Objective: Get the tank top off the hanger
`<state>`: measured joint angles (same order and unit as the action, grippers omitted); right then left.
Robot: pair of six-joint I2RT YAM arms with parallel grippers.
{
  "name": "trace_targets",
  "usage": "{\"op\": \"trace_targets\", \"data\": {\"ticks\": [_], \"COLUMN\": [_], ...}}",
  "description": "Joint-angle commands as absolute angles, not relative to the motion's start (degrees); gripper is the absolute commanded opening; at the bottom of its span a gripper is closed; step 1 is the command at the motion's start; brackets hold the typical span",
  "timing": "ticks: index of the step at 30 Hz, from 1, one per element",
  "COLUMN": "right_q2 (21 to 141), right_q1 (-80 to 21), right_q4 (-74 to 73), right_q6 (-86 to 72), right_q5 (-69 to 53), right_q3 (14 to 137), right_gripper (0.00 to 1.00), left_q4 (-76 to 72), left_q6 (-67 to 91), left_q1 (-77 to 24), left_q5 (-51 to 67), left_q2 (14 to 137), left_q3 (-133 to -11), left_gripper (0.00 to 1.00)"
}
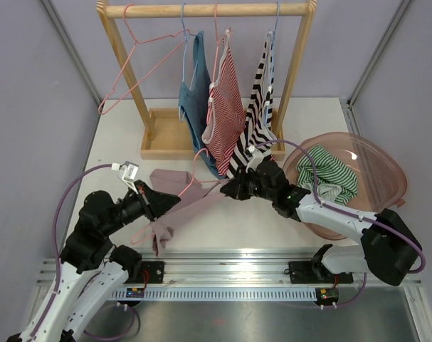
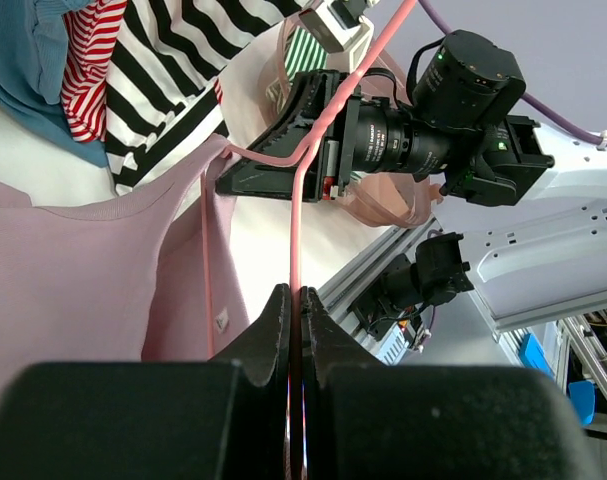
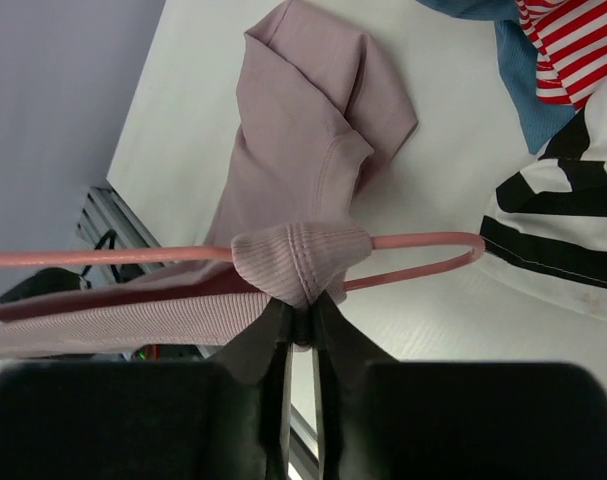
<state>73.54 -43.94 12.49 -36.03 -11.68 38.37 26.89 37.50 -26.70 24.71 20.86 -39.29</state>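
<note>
A mauve tank top (image 1: 174,182) lies partly on the white table, still threaded on a pink wire hanger (image 2: 295,200). My left gripper (image 1: 162,201) is shut on the hanger's wire, which runs straight out from between its jaws (image 2: 295,300). My right gripper (image 1: 230,189) faces it from the right. Its jaws are pinched on the ribbed strap (image 3: 301,258) where the strap wraps over the hanger's end loop (image 3: 423,241). The body of the tank top (image 3: 303,120) sags onto the table below the hanger.
A wooden rack (image 1: 205,10) stands at the back with a blue top (image 1: 194,100), a red-striped top (image 1: 226,107), a black-and-white striped top (image 1: 262,107) and a bare pink hanger (image 1: 137,64). A pink basin (image 1: 386,164) holding a green-striped garment (image 1: 329,174) sits at right.
</note>
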Motion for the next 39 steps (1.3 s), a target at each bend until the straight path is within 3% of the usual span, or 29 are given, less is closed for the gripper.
{"op": "trace_targets", "data": {"ticks": [1, 2, 10, 17, 23, 26, 31, 39], "right_q2": [73.7, 73.6, 69.8, 69.4, 61.5, 55.5, 50.3, 57.5], "right_q1": [-44.2, -44.3, -42.0, -36.5, -36.5, -36.5, -36.5, -36.6], "right_q4": [14.2, 13.1, -3.5, -6.9, -8.3, -8.7, -11.9, -8.9], "right_q6": [-34.9, -34.2, -29.4, -29.0, -27.3, -27.1, -27.8, -34.3], "right_q5": [-10.6, -9.8, 12.6, 8.7, -5.7, -15.6, -21.3, -40.9], "right_q3": [41.7, 42.0, 45.6, 48.4, 51.1, 53.7, 63.6, 80.4], "right_gripper": [0.11, 0.0, 0.0, 0.0, 0.0, 0.0, 0.0, 0.0], "left_q4": [23.4, 24.1, 32.3, 25.9, 13.6, 2.8, -26.9, -68.8], "left_q6": [37.2, 36.0, 27.6, 30.7, 32.5, 33.9, 37.4, 44.4], "left_q1": [-26.8, -26.8, -26.8, -26.8, -26.8, -26.8, -26.8, -27.0], "left_q5": [25.1, 24.6, 28.0, 36.5, 38.9, 34.9, 26.0, 27.2], "left_q2": [20.7, 21.1, 23.6, 21.4, 18.8, 18.6, 22.6, 44.6], "left_q3": [-42.2, -42.5, -47.6, -48.5, -51.2, -50.1, -45.0, -50.2], "left_gripper": [0.0, 0.0, 0.0, 0.0, 0.0, 0.0, 0.0, 0.0]}}
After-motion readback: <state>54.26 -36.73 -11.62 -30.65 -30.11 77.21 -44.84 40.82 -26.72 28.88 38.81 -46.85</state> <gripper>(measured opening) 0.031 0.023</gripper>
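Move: The tank top's right strap, on the pink hanger's shoulder, already lies between the right hand's nearly closed fingers. From that hand, the tank top's body spreads about 15 cm left, 3 cm back and 10 cm below; the red-striped top hangs some 20 cm ahead, level sideways, the black-and-white top about 17 cm ahead and 9 cm right, both slightly higher. From the left hand, still gripping the hanger, the strap is about 13 cm right, 9 cm ahead and 10 cm below. Right pinches the strap, pulls forward-right, then rises some 33 cm; left raises the hanger 25 cm, tipping up. ##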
